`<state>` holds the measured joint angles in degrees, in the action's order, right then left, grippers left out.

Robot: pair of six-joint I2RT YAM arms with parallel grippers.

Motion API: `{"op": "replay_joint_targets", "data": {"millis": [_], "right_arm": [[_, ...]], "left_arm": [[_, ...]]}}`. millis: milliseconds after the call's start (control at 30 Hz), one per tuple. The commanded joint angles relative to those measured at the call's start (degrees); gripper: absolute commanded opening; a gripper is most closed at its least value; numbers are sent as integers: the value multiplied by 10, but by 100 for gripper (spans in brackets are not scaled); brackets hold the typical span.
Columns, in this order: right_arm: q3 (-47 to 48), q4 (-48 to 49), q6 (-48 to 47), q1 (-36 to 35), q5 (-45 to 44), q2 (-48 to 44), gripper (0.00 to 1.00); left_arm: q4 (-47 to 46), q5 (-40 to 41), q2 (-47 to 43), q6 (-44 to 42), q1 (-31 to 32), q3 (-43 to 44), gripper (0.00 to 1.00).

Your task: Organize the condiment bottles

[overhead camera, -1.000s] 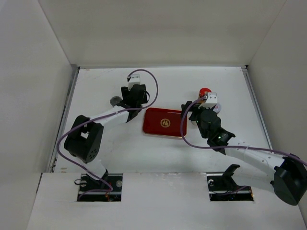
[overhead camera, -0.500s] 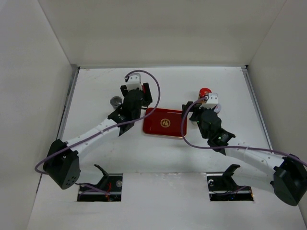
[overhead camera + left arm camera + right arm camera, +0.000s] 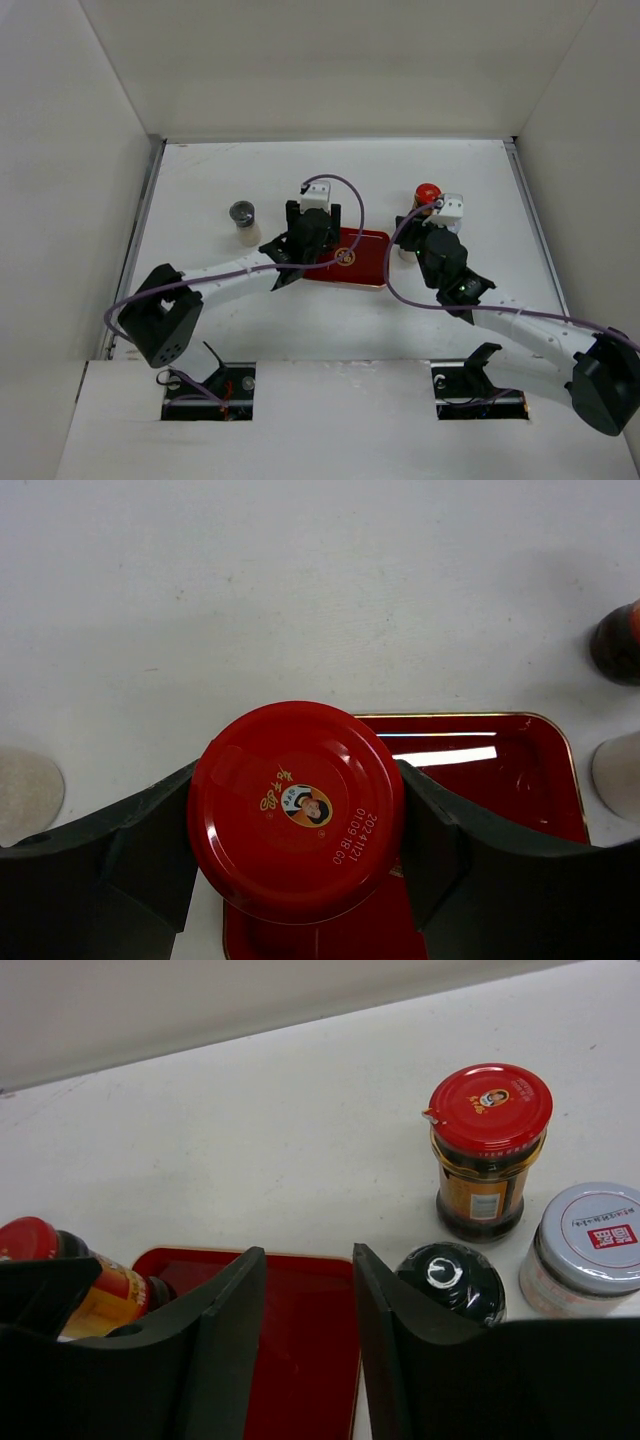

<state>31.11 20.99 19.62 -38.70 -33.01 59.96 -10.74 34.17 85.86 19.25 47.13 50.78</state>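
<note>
My left gripper (image 3: 297, 832) is shut on a red-capped bottle (image 3: 297, 810) and holds it above the left part of the red tray (image 3: 500, 780). From above, the left gripper (image 3: 312, 242) hides that bottle. My right gripper (image 3: 308, 1260) stands at the tray's right edge (image 3: 310, 1360), its jaws a narrow gap apart with nothing between them. Just outside its right finger is a black-capped bottle (image 3: 450, 1280). Behind that stand a second red-capped bottle (image 3: 490, 1150) and a grey-capped one (image 3: 590, 1240). The right gripper (image 3: 408, 238) sits in front of the red cap (image 3: 427, 192).
Another small bottle with a dark grey cap and a whitish body (image 3: 243, 220) stands alone on the table, left of the tray. White walls close in the table at the back and on both sides. Cables loop over both arms.
The left arm has swung right with the red-capped bottle, from behind the tray's left corner to over the tray. The right gripper has shifted only slightly.
</note>
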Motion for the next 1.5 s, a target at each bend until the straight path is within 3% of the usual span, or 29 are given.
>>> {"op": "replay_joint_targets", "data": {"millis": [0,233,433,533,767,900,1067,1467], "right_arm": [[2,15,7,2,0,-13,49],[-1,19,5,1,0,-19,62],[-2,18,2,0,-1,-26,77],[2,12,0,-1,-6,-27,85],[15,-28,-4,2,-53,-21,93],[22,-47,-1,9,-98,-12,100],[49,-87,6,11,-161,40,100],[78,-125,31,43,-149,126,100]], "left_arm": [[-116,18,-6,-2,-8,8,35],[-154,10,27,-4,-17,-7,36],[-174,19,51,-7,-20,-10,43],[-176,34,55,-12,-14,-12,54],[-183,69,20,-30,0,-24,89],[-183,81,-11,-41,9,-31,98],[-197,100,-72,-52,18,-53,100],[-200,107,-197,-40,38,-161,99]]}}
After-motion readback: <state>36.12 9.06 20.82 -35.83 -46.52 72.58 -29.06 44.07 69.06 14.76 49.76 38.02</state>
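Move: The left hand still holds a red-lidded jar; its spot on the far-left part of the tray is about 2 cm ahead, 10 cm below. The tray's middle lies 2 cm back, 7 right; a dark-capped bottle 4 cm ahead, 16 left. From the right hand the black-capped bottle is some 3 cm ahead, 5 right, 9 below; the other red-lidded jar 10 ahead, 8 right; the silver-lidded jar 7 ahead, 12 right. Down and slightly forward, some 2.5 cm, the left hand lowers the jar onto the tray, opens fully, then lifts clear about 11 cm, drawing back and left with fingers tilting up. Meanwhile the right hand opens from under half to full, then drops about 7 cm and goes right 5 cm towards the black-capped bottle, turning clockwise and tipping down. ##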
